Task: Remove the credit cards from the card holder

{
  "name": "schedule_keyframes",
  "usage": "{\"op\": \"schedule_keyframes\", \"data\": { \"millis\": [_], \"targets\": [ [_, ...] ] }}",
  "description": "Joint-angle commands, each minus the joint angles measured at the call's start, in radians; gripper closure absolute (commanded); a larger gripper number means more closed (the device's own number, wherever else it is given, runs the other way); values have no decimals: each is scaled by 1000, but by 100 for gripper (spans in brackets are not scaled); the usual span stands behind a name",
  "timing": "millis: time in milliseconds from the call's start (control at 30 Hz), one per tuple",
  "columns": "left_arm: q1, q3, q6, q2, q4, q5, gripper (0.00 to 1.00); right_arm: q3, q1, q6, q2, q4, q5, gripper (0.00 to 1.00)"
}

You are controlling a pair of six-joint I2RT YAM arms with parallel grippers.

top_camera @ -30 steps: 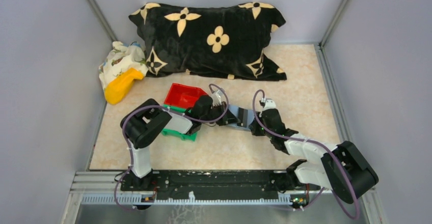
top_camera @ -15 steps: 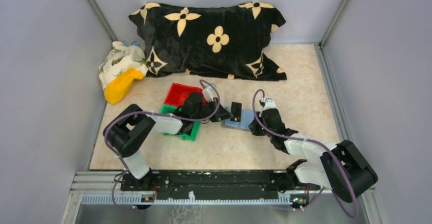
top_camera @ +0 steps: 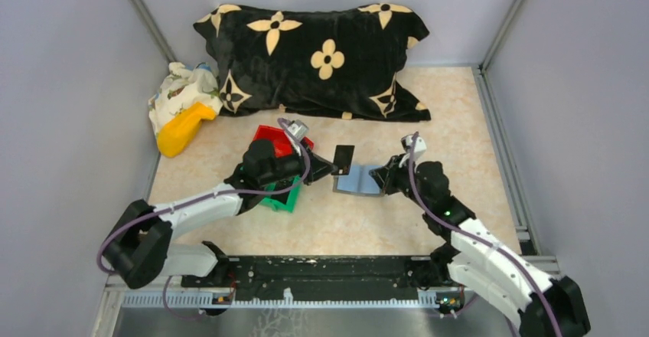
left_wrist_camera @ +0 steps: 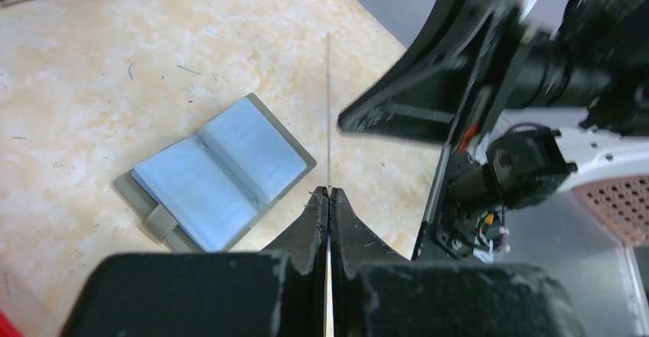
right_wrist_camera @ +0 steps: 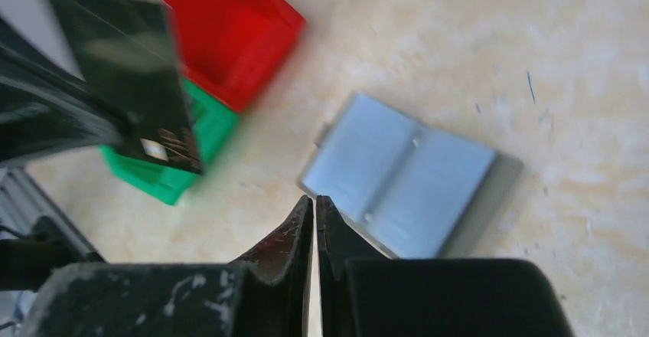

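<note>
The card holder (top_camera: 358, 181) lies open and flat on the table, its blue-grey inner face up (left_wrist_camera: 218, 172) (right_wrist_camera: 406, 172). My left gripper (top_camera: 329, 170) (left_wrist_camera: 329, 192) is shut on a black credit card (top_camera: 344, 158), held in the air just left of the holder. That card shows edge-on as a thin line (left_wrist_camera: 329, 107) in the left wrist view, and face-on (right_wrist_camera: 134, 69) in the right wrist view. My right gripper (top_camera: 388, 178) (right_wrist_camera: 314, 199) is shut with nothing in it, hovering over the holder's right side without touching it.
A red bin (top_camera: 269, 139) (right_wrist_camera: 229, 31) and a green bin (top_camera: 282, 197) (right_wrist_camera: 172, 161) sit under my left arm. A black flowered pillow (top_camera: 321, 53) fills the back; a patterned cloth (top_camera: 180, 88) and a yellow object (top_camera: 182, 129) lie at the back left.
My left gripper has drawn the black card out of the holder and carried it up and left. My right gripper has lifted off the holder, which now lies open flat.
</note>
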Motion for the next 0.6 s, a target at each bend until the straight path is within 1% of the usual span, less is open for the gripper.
{"op": "schedule_keyframes", "data": {
  "millis": [0,33,100,133,167,333,433,567],
  "targets": [
    [11,-115,95,-109,124,102,100,132,-15,-53,-174,-42,-113,87],
    [17,-131,88,-131,168,130,100,159,-17,-56,-198,-59,-125,81],
    [27,-130,83,-149,179,192,100,202,-17,-72,-233,-93,-143,68],
    [28,-123,86,-153,177,237,100,221,-17,-80,-248,-109,-149,62],
    [28,-116,88,-153,180,288,100,236,-18,-90,-260,-117,-165,59],
    [29,-98,56,-160,249,482,100,299,-17,-139,-258,-121,-329,54],
    [29,-91,41,-166,266,546,100,323,-17,-147,-238,-122,-420,53],
    [27,-98,14,-171,311,576,100,337,-17,-151,-219,-128,-491,53]
  ]
}}
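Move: My left hand already grips the credit card some 17 cm above the table; the card's middle lies about 3 cm ahead and 2 cm right of my fingertips. The open card holder is about 8 cm right, 1 cm ahead and 17 cm below, the green box about 18 cm left and 2 cm back, down on the table. From my shut, empty right hand the card is about 8 cm left, 2 cm ahead and 7 cm higher. I keep the credit card pinched in my left hand and draw it back towards my base by about 9 cm, rising some 4 cm, while that wrist swings clockwise until the fingers point straight right. Meanwhile my empty right hand shoots up about 17 cm, eases back and a little left, opens roughly halfway, and turns counter-clockwise as its fingertips lift to about level. ##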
